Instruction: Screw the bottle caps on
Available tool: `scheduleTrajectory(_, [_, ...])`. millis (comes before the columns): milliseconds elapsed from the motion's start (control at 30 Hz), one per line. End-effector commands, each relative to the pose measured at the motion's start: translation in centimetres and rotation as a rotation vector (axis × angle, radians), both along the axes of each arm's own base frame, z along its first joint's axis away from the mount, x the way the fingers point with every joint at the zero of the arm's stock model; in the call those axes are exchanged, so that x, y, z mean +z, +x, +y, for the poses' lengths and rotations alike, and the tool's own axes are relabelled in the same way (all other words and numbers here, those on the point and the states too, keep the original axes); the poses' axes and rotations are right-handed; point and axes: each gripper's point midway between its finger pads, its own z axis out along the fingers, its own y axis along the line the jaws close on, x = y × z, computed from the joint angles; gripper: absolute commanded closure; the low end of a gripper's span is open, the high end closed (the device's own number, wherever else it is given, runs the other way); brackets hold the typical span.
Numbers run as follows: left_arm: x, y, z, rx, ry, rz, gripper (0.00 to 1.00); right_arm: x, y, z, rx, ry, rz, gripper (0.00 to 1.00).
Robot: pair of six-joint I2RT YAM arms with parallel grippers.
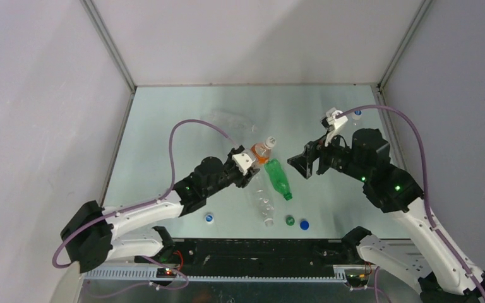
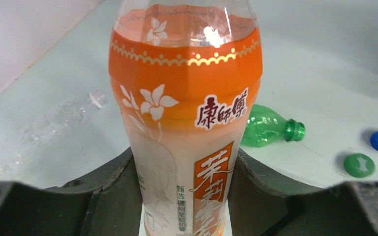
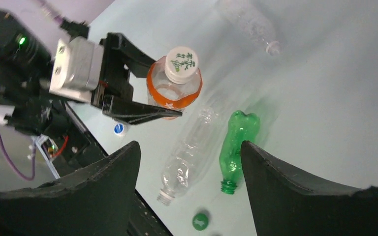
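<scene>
The orange labelled bottle (image 2: 184, 98) stands upright with a white cap (image 3: 182, 64) on its neck, and my left gripper (image 2: 184, 157) is shut on its lower body. From above, the orange bottle (image 1: 260, 153) is near the table's middle. My right gripper (image 3: 189, 147) hangs open and empty to the right of it, above a lying clear bottle (image 3: 189, 152) and a lying green bottle (image 3: 236, 145), both uncapped. A green cap (image 1: 289, 220), a blue cap (image 1: 304, 224) and a blue-and-white cap (image 1: 209, 218) lie loose near the front edge.
Another clear bottle (image 3: 248, 22) lies farther back on the table. A clear bottle with a blue-and-white cap (image 1: 357, 114) on it stands at the back right near the wall. Grey walls close in the table on three sides.
</scene>
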Motion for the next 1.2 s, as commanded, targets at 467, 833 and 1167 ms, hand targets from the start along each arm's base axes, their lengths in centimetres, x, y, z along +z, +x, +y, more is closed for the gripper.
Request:
scheduleTrajectory(467, [3.0, -6.2, -1.8, -0.472, 0.058, 0.058, 0.72, 3.7, -3.6, 2.5, 0.633, -0.131, -0.313, 0.41])
scheduleTrajectory(833, [3.6, -6.5, -2.1, -0.508, 0.069, 0.042, 0.71, 2.5, -4.1, 3.0, 0.71, -0.153, -0.26, 0.44])
scheduleTrajectory(1167, [4.1, -6.5, -2.4, -0.516, 0.062, 0.04, 0.71, 1.7, -3.4, 3.0, 0.692, -0.191, -0.253, 0.53])
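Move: The left gripper still holds the orange-labelled bottle upright; its white cap sits about 12 cm above that hand, 3 cm ahead and 5 cm to its right. From the open right gripper the cap is some 6 cm ahead, 8 cm left, nearly level. On the table 28 cm below the right hand, the green bottle lies about 3 cm ahead and 2 cm left, a clear bottle 4 cm back and 9 cm left. Keep the left grip on the bottle and draw it back about 7 cm while swinging the hand clockwise, so the cap comes round to face the right gripper. Bring the right gripper back and left towards the cap, rising slightly, then sinking again, turn it some 40 degrees counter-clockwise and narrow its fingers around the cap without clamping it. ##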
